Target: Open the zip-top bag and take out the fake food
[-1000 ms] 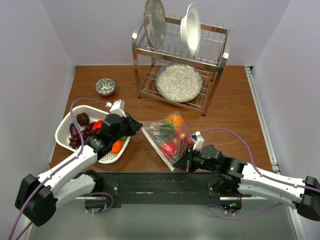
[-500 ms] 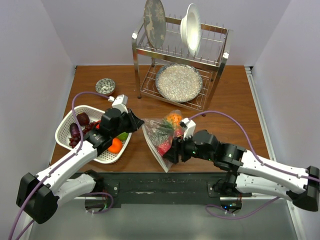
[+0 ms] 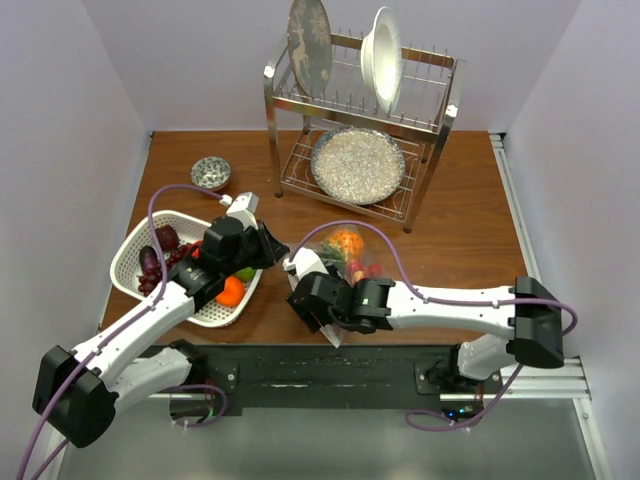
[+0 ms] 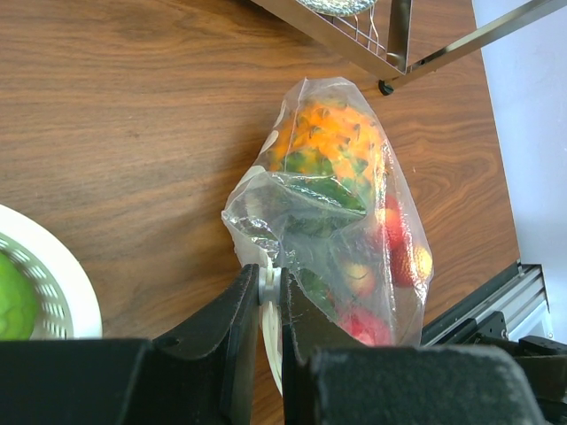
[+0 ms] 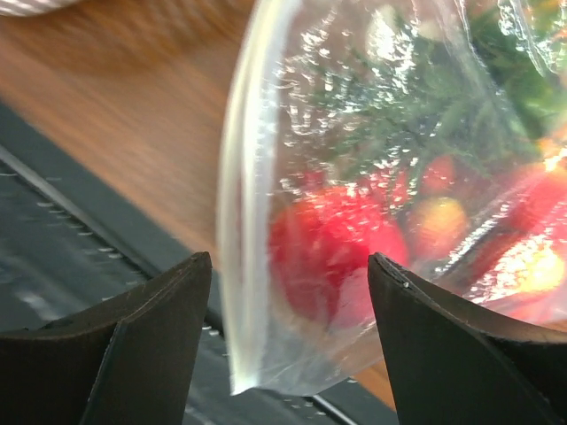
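The clear zip-top bag (image 3: 345, 262) lies on the wooden table, with fake food (image 4: 330, 142) inside: an orange piece, green leaves and red fruits (image 5: 332, 248). My left gripper (image 4: 268, 279) is shut on the white zip slider (image 4: 270, 288) at the bag's left end, also seen from above (image 3: 278, 250). My right gripper (image 5: 288, 266) stands open around the bag's near corner, with the zip strip (image 5: 232, 248) and a red fruit between its fingers, which do not touch the plastic. From above, that corner sticks out past the right gripper (image 3: 312, 312).
A white slotted basket (image 3: 125, 255) with grapes, an orange fruit and a green fruit sits left of the bag. A dish rack (image 3: 360, 110) with plates and a foil tin (image 3: 357, 165) stands at the back. A small metal bowl (image 3: 210, 172) sits back left. A black rail (image 3: 330, 365) runs along the near edge.
My right gripper has opened and swung left from the bag's right side to its near corner. The left gripper has kept its hold and shifted slightly back.
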You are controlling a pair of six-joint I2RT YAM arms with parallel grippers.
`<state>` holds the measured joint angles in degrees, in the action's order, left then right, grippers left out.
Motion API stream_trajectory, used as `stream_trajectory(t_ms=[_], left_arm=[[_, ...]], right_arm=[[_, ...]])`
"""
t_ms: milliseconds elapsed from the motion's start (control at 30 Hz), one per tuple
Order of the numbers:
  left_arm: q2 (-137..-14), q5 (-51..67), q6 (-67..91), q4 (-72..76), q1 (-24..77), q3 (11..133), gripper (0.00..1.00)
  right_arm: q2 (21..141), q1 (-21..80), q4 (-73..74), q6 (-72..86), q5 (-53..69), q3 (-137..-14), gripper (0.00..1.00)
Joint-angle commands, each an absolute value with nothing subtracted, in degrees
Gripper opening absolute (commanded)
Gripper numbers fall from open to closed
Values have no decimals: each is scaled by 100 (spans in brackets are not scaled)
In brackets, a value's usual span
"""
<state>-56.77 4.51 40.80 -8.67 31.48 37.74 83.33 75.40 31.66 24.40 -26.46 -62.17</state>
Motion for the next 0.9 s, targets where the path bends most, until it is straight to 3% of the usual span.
stream_trajectory(t_ms=[0, 100, 133, 367, 433, 533, 633, 667, 733, 867], left_arm=[[-5537, 598, 3894, -721, 3103, 3964, 0], [-5520, 615, 3894, -721, 3103, 3946, 0], [-5511, 624, 3894, -703, 3103, 3938, 0], [-5484, 782, 3885, -668, 3103, 3718, 0], [-5458, 826, 3885, -668, 3103, 3648, 0], [-5397, 923, 3789, -790, 3103, 3542, 8], [-5265, 1002, 3552, -1071, 3103, 3524, 29], [-5143, 976, 3481, -1151, 3094, 3533, 42], [-4967, 941, 3297, -1396, 3103, 3542, 53], [-4353, 844, 3077, -1889, 3164, 3612, 57]], right_arm=[[8559, 7603, 3471, 2241, -3462, -6627, 72], [8727, 7603, 3717, 2399, -3849, -6776, 58], [8754, 7594, 3735, 2469, -3998, -6811, 45], [8587, 7603, 3498, 2680, -4226, -6741, 0], [8534, 7603, 3437, 2803, -4324, -6733, 0], [8377, 7594, 3235, 2909, -4403, -6698, 0], [8236, 7585, 3068, 2962, -4465, -6662, 0], [8227, 7594, 3059, 2979, -4508, -6671, 0], [8200, 7576, 3032, 2997, -4553, -6671, 0], [8244, 7488, 3076, 3120, -4439, -6636, 0]])
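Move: The bag's upper lip, by the zip edge, lies about 2 cm ahead and 1 cm right of the right hand, some 2 cm below. From that hand, the tomato inside is 2 cm ahead, 4 right, and the carrots some 13 ahead, 6 right. The left hand already holds the zip's far end; from it, the carrots are 2 cm ahead, 11 right, and the green fruit in the basket 4 back, 8 left. Forward and a little right, the open right hand closes on the bag's upper lip and pinches it, then lifts it some 3 cm while still easing forward, turning about 10 degrees clockwise and tipping its fingers up. Late on, the left hand draws back about 3 cm, opens and lets go of the zip's far end. ##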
